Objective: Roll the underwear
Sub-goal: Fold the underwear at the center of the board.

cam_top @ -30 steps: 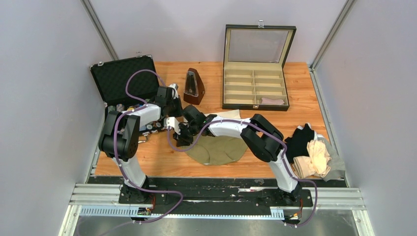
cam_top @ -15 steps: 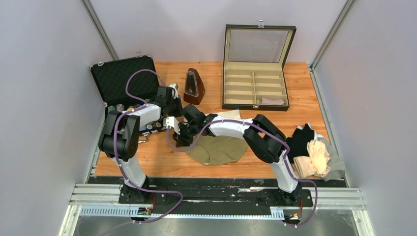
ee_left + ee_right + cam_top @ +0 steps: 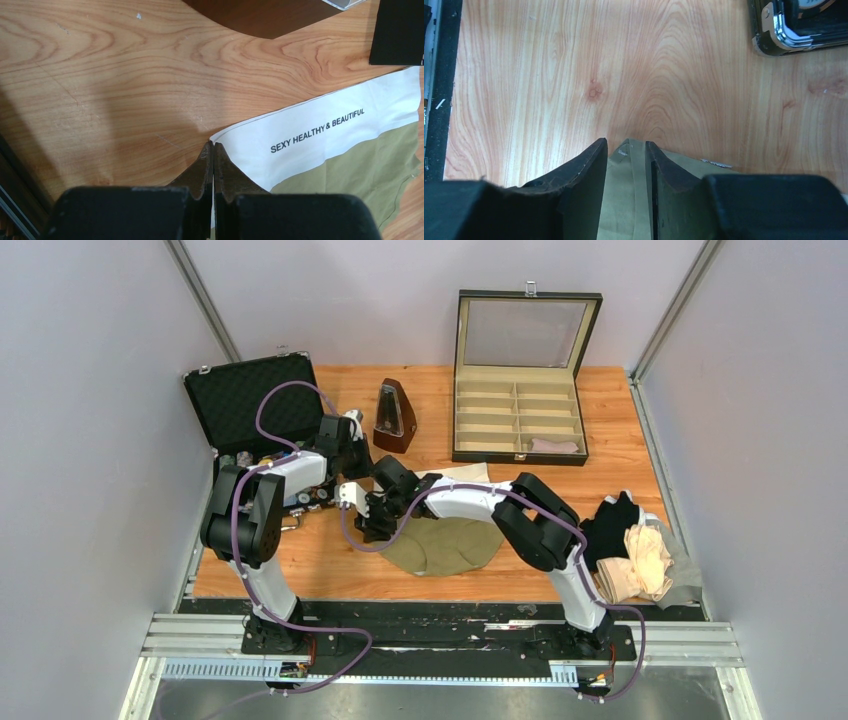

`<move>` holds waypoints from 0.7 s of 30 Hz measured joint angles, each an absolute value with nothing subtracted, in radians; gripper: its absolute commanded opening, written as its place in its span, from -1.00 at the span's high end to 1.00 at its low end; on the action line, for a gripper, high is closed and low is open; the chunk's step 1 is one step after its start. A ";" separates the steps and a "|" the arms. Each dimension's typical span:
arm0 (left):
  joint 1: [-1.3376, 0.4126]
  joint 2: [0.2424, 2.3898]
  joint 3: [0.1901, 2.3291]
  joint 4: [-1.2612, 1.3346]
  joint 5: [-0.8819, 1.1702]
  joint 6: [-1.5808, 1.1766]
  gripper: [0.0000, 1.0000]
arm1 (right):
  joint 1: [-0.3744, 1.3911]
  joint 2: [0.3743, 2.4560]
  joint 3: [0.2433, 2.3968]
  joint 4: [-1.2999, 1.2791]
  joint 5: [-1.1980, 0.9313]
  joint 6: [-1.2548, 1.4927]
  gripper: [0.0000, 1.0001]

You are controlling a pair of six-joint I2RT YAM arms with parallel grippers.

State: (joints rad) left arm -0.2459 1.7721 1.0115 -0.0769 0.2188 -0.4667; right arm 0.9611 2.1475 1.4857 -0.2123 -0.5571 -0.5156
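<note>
An olive-khaki underwear (image 3: 445,546) lies spread on the wooden table near the front middle. Its white waistband (image 3: 325,135) bears printed words. My left gripper (image 3: 214,145) is shut on the waistband's corner; in the top view that gripper (image 3: 363,468) sits just left of the right wrist. My right gripper (image 3: 626,143) stands open at the cloth's left edge (image 3: 372,528), with a raised olive fold (image 3: 634,190) between its fingers. More underwear, black (image 3: 612,525) and cream-beige (image 3: 648,558), is piled at the right edge.
A brown metronome (image 3: 395,418) stands just behind the grippers. An open black case (image 3: 255,400) with small items is at the back left. An open compartment box (image 3: 518,420) holds one rolled piece (image 3: 555,445). Grey cloth (image 3: 688,578) lies under the right pile.
My right gripper's jaws have parted around the olive fold, and that arm has shifted slightly toward the front. The left gripper has stayed shut in place.
</note>
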 measured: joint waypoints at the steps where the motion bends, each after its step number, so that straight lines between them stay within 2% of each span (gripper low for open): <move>1: -0.246 1.772 1.011 -0.077 0.219 -0.467 1.00 | 0.962 2.151 1.486 -0.212 -0.557 -0.518 0.28; 6: -0.246 1.772 1.011 -0.077 0.220 -0.467 1.00 | 0.962 2.170 1.489 -0.209 -0.562 -0.523 0.24; 7: -0.246 1.772 1.011 -0.077 0.220 -0.467 1.00 | 0.962 2.170 1.490 -0.208 -0.562 -0.523 0.28; 10: -0.246 1.772 1.011 -0.077 0.220 -0.467 1.00 | 0.962 2.172 1.491 -0.207 -0.562 -0.528 0.61; 15: -0.246 1.772 1.011 -0.077 0.220 -0.467 1.00 | 0.962 2.173 1.491 -0.203 -0.559 -0.537 0.96; 21: -0.245 1.772 1.013 -0.080 0.221 -0.466 1.00 | 0.962 2.178 1.517 -0.207 -0.554 -0.505 1.00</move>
State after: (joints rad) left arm -0.2447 1.7721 1.0134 -0.0795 0.2211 -0.4664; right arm 0.9619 2.1777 1.5166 -0.2070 -0.5541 -0.5045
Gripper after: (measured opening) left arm 0.006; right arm 0.015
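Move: Just below the right hand, about 1 cm down and already between its open fingertips, is the left hip corner of the underwear. The waistband's left corner, held by the left hand, is some 13 cm ahead of the right hand, and the garment's middle lies 14 cm to its right and 3 cm farther out. The chip case is roughly 21 cm left and 13 cm ahead of it. From the left hand the hip corner is about 13 cm straight back. Sinking about 1 cm onto the left hip corner of the underwear, the right hand shuts its part-open fingers and pinches the cloth there. Closed, it starts up, forward and to the left by roughly 0.5 cm. The left hand stays put, its shut fingers keeping the waistband's left corner. ##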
